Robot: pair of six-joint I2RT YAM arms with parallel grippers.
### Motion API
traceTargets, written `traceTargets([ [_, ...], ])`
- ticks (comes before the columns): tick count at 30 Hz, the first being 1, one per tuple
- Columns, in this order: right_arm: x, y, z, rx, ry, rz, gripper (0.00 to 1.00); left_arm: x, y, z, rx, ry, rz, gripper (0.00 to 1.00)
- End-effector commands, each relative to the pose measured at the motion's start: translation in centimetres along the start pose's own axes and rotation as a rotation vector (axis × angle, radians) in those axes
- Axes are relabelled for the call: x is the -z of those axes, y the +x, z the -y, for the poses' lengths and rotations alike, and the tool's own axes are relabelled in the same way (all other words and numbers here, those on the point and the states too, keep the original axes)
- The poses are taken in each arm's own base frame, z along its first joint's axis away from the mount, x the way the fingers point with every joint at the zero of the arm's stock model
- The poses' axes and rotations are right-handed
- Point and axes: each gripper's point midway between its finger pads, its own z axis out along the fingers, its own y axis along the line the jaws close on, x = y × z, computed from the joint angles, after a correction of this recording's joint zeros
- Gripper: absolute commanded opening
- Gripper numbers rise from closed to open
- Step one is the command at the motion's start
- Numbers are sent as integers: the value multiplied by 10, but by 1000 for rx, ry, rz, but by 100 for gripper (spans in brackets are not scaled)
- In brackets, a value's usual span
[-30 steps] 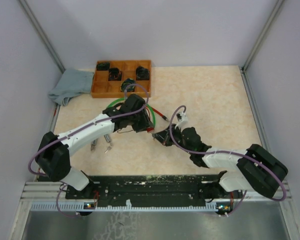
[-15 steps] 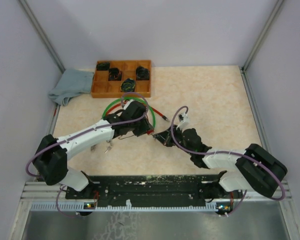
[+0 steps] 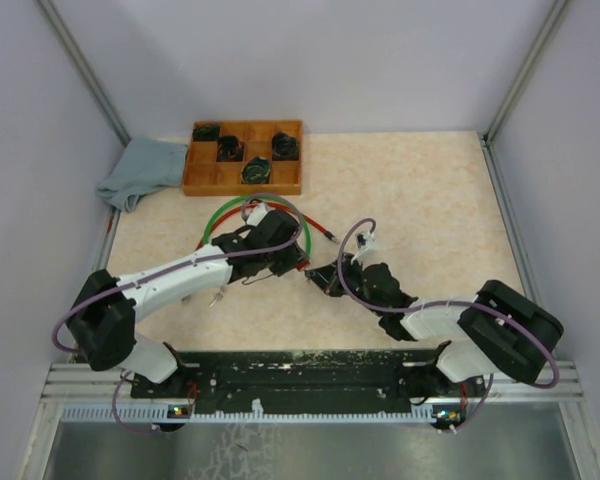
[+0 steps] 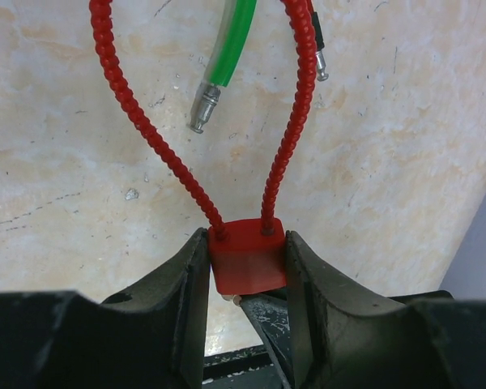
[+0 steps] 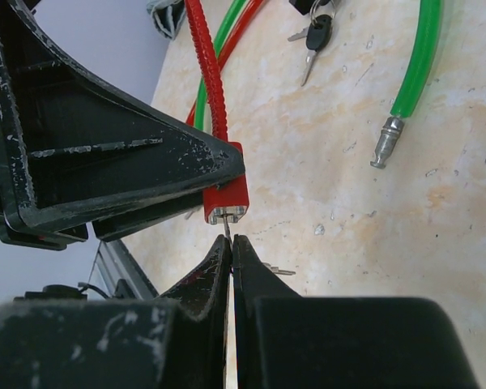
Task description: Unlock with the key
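Observation:
A small red lock (image 4: 245, 258) with a ribbed red cable (image 4: 142, 121) looped from its top sits between the pads of my left gripper (image 4: 247, 240), which is shut on its sides. In the right wrist view the lock (image 5: 227, 198) hangs just beyond my right gripper (image 5: 231, 240). That gripper is shut on the key, whose thin metal blade (image 5: 227, 229) runs from the fingertips into the lock's silver underside. From above, both grippers meet at the lock (image 3: 298, 265) in the table's middle, left gripper (image 3: 285, 262) facing right gripper (image 3: 320, 275).
A green cable (image 3: 220, 215) loops behind the left arm, its metal end (image 4: 204, 105) lying loose. Spare keys (image 3: 215, 297) lie under the left forearm, and black-headed keys (image 5: 314, 36) lie further off. A wooden compartment tray (image 3: 242, 180) and a grey cloth (image 3: 140, 170) sit at the back left.
The left gripper has turned a little with the lock, uncovering more of the green loop. The right gripper has stayed at the lock. Both grips are unchanged.

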Motion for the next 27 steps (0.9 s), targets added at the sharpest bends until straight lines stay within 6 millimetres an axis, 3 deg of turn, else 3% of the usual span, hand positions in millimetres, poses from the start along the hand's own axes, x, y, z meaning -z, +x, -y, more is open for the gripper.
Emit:
traceTargets([
  [1,0,-45,-46,11,-138,171,0,10,36,19,-22,81,-110,0],
  [14,-2,-54,-59,61,-244,217,0,21,61,18,-38,127,-144,0],
  [17,1,-52,-67,74,-297,192,0,21,45,13,-11,111,-74,0],
  [24,11,-34,-71,142,-297,63,34,35,-10,12,25,157,132,0],
  [27,13,-25,-63,188,-263,7,38,42,-28,13,31,168,189,0],
])
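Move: The red padlock is already in the left fingers, with its cable loop still attached, while the right fingers are shut on its key; the padlock body lies about 3 cm ahead and 2 cm left of the right hand, nearly level. From the left hand, the green cable's metal end is some 4 cm ahead and 1 cm right, the red cable's end about 9 cm ahead and 8 cm right, and the black-headed key roughly 10 cm ahead and 7 cm left, all around 12 cm below. Both hands keep the padlock and key together at first, the left easing back and slightly right and down with the padlock by about 1.5 cm while the right stays nearly in place and sinks slightly. Then both rise side by side, the left some 3.5 cm with its padlock and the right about 4 cm, drifting a little left and tilting their fingers upward, while the right fingers open to about a third and let go of the key in the padlock's bottom. ##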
